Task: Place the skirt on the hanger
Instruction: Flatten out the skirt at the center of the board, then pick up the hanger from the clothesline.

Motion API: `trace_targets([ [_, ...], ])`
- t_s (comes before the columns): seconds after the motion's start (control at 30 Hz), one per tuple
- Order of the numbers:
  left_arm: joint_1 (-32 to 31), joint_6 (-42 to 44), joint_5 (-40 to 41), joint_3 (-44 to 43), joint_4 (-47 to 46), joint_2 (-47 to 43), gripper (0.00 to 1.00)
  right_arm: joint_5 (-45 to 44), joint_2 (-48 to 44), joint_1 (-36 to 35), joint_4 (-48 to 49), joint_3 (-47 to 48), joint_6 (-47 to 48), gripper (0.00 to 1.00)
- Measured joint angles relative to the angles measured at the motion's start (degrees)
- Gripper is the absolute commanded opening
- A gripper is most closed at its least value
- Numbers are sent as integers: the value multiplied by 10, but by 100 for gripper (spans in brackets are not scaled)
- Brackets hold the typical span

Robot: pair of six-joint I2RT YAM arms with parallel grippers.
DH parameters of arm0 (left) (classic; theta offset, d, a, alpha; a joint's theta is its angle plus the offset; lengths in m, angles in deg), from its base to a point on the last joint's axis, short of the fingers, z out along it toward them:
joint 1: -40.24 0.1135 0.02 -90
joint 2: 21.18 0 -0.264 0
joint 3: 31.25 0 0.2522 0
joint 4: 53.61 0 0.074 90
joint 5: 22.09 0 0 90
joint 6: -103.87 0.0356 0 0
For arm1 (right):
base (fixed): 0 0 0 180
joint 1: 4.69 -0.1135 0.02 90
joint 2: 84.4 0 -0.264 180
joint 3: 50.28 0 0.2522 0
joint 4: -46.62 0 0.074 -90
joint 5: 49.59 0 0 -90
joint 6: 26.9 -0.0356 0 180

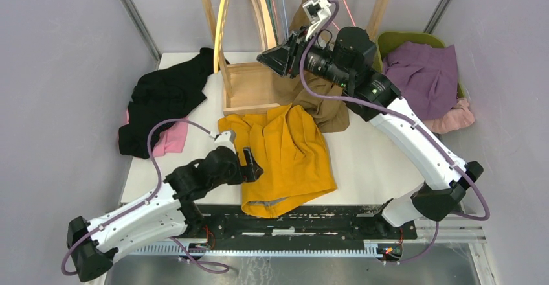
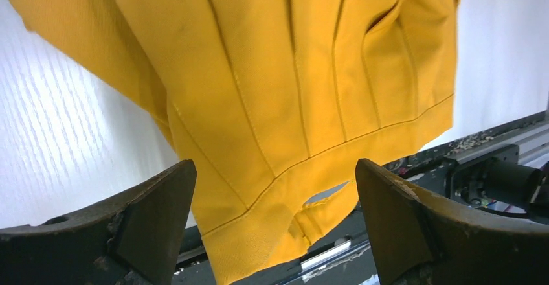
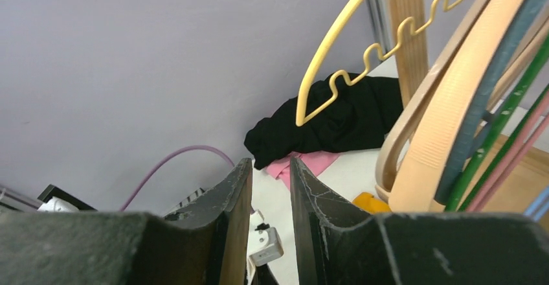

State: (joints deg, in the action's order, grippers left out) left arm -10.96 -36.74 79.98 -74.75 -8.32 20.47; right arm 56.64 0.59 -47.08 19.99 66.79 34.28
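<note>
The mustard-yellow skirt (image 1: 288, 159) lies flat in the middle of the white table, its waistband hanging over the near edge. My left gripper (image 1: 254, 168) sits at the skirt's left edge, jaws wide open. In the left wrist view the skirt (image 2: 291, 91) fills the space ahead of the left gripper (image 2: 275, 168), with nothing between the fingers. Several hangers (image 1: 262, 6) hang at the back above a wooden box. My right gripper (image 1: 272, 58) is raised beside them, jaws a narrow gap apart and empty. The right wrist view shows the right gripper (image 3: 270, 165), a yellow hanger (image 3: 336, 58) and a tan hanger (image 3: 447, 103).
A black garment (image 1: 168, 94) and a pink one (image 1: 169, 139) lie at the table's left. A brown garment (image 1: 324, 107) drapes by the wooden box (image 1: 249, 87). A purple garment (image 1: 424, 71) fills a green basket (image 1: 414, 39) at the back right.
</note>
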Motion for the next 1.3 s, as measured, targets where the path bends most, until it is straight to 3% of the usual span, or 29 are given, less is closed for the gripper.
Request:
trace_targets([
  [0.17, 0, 19, 27, -80, 33, 15, 99, 3, -2, -7, 3, -19, -3, 33],
  [0.43, 0, 81, 148, -313, 120, 68, 99, -25, -60, -7, -58, -95, 13, 33],
  [0.6, 0, 145, 243, -476, 153, 134, 99, -36, -113, -7, -82, -134, 23, 33],
  [0.87, 21, 295, 365, -626, 125, 265, 99, -47, -174, -7, -90, -202, 28, 33],
  [1.07, 117, 382, 362, -726, 74, 376, 99, -50, -210, -7, -92, -246, 31, 33],
  [1.3, 210, 416, 311, -844, 56, 490, 100, -58, -252, -7, -99, -278, 37, 34],
])
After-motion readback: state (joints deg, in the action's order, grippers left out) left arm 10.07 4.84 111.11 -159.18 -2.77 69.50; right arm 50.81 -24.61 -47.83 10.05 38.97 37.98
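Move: About 28 cm ahead of the left hand, 4 cm to its left and some 34 cm higher hangs the yellow hanger; the wooden hangers hang about 9 cm to the right of the yellow one. The orange-yellow skirt's middle lies 8 cm below the left hand, 4 cm ahead and 8 cm right. From the right hand, the yellow hanger is some 15 cm ahead, 11 cm left and 5 cm lower. Climbing off the skirt, the left hand rises steeply, then swings forward with a little left to the yellow hanger, about 34 cm up and 26 cm forward in all; its wrist lifts the wide-open fingers from slanting down to pointing nearly level forward. Meanwhile the right hand draws down, right and back, roughly 15 cm, away from the hangers, its small finger gap unchanged. ##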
